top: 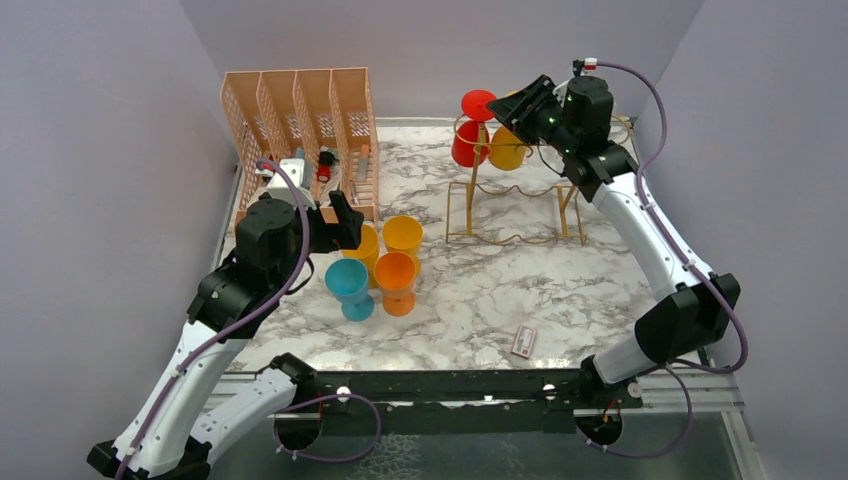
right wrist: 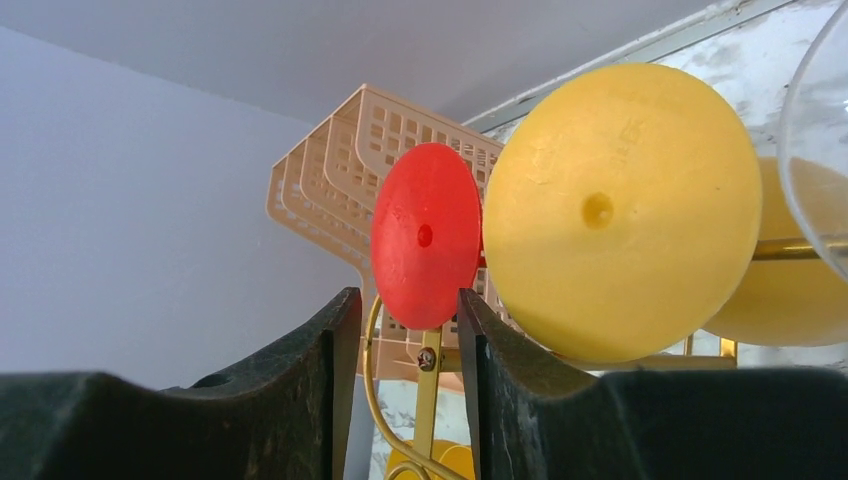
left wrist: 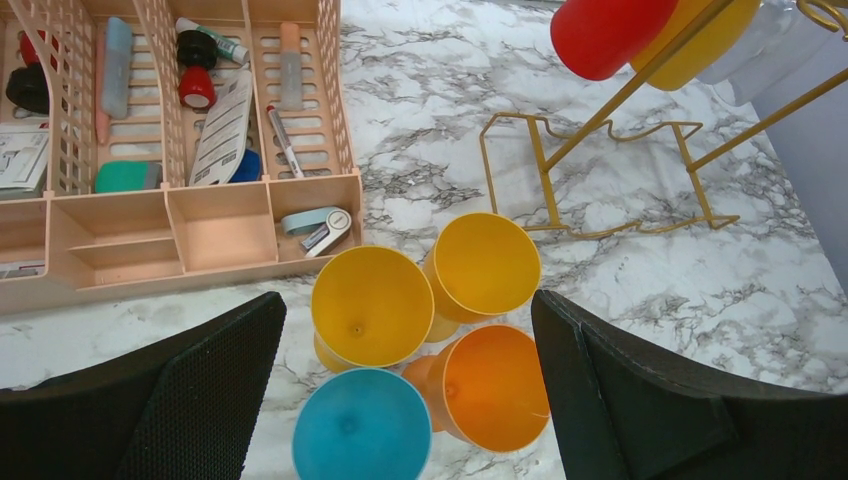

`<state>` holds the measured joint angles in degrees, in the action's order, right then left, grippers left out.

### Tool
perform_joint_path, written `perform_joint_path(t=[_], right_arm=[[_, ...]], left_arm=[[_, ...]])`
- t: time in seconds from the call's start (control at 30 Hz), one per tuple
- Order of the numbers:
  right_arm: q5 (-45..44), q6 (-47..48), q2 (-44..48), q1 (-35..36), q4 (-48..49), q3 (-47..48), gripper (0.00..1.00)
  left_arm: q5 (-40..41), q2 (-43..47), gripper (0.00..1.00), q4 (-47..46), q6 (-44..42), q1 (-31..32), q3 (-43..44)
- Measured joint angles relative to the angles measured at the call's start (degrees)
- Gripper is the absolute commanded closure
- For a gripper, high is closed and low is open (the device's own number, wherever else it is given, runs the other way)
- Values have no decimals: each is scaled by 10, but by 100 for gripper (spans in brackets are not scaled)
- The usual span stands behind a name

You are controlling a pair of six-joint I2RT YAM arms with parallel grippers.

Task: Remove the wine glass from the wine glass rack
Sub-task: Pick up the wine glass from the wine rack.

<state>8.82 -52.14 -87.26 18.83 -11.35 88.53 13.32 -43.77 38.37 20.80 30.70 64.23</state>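
Observation:
The gold wire wine glass rack [top: 515, 238] stands at the back right. A red wine glass [top: 468, 140] and a yellow one [top: 507, 148] hang upside down from its top rail. My right gripper [top: 512, 108] is up at that rail. In the right wrist view its fingers [right wrist: 410, 312] stand apart with a narrow gap. The lower rim of the red glass's foot [right wrist: 425, 235] sits in that gap, with the rack's post [right wrist: 428, 400] behind it. The yellow foot [right wrist: 620, 210] is just to the right. My left gripper [left wrist: 410, 400] hangs wide open above several goblets and holds nothing.
Blue [top: 350, 285], orange [top: 396, 280] and two yellow goblets [top: 403, 237] stand upright at the table's centre left. A peach lattice organiser [top: 300, 140] with small items fills the back left. A small card [top: 524, 342] lies near the front. A clear glass [right wrist: 815, 150] hangs on the rack's right side.

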Motion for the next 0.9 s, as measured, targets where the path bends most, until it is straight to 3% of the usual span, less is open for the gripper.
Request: perform_joint_path(t=[0.43,0.9], right_arm=[[-44,-9,-12,24,-4,2,59],[-77,-51,-6,30,11,-13,92]], left_arm=[[0,0,1,3,2,0,-3],[0,1,1,4,3,0,-10]])
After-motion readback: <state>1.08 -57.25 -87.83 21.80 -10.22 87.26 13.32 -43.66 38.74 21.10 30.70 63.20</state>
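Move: The right hand is at the back row of the rack, with the red wine glass's upturned foot centred about 2 cm ahead, 3 cm to its left and roughly 1 cm below. The yellow glass's foot is some 5 cm to the hand's right and 1 cm ahead; a clear glass stands about 13 cm to its right, level with it. From the left hand the red foot lies roughly 21 cm ahead, 23 cm right and slightly above. Easing left and down about 1 cm each, the half-open right hand works onto the near rim of the red glass's foot, past the yellow one beside it. It then creeps slightly forward, turning clockwise by some 5 degrees, while its fingers close most of the way and pinch that rim. ##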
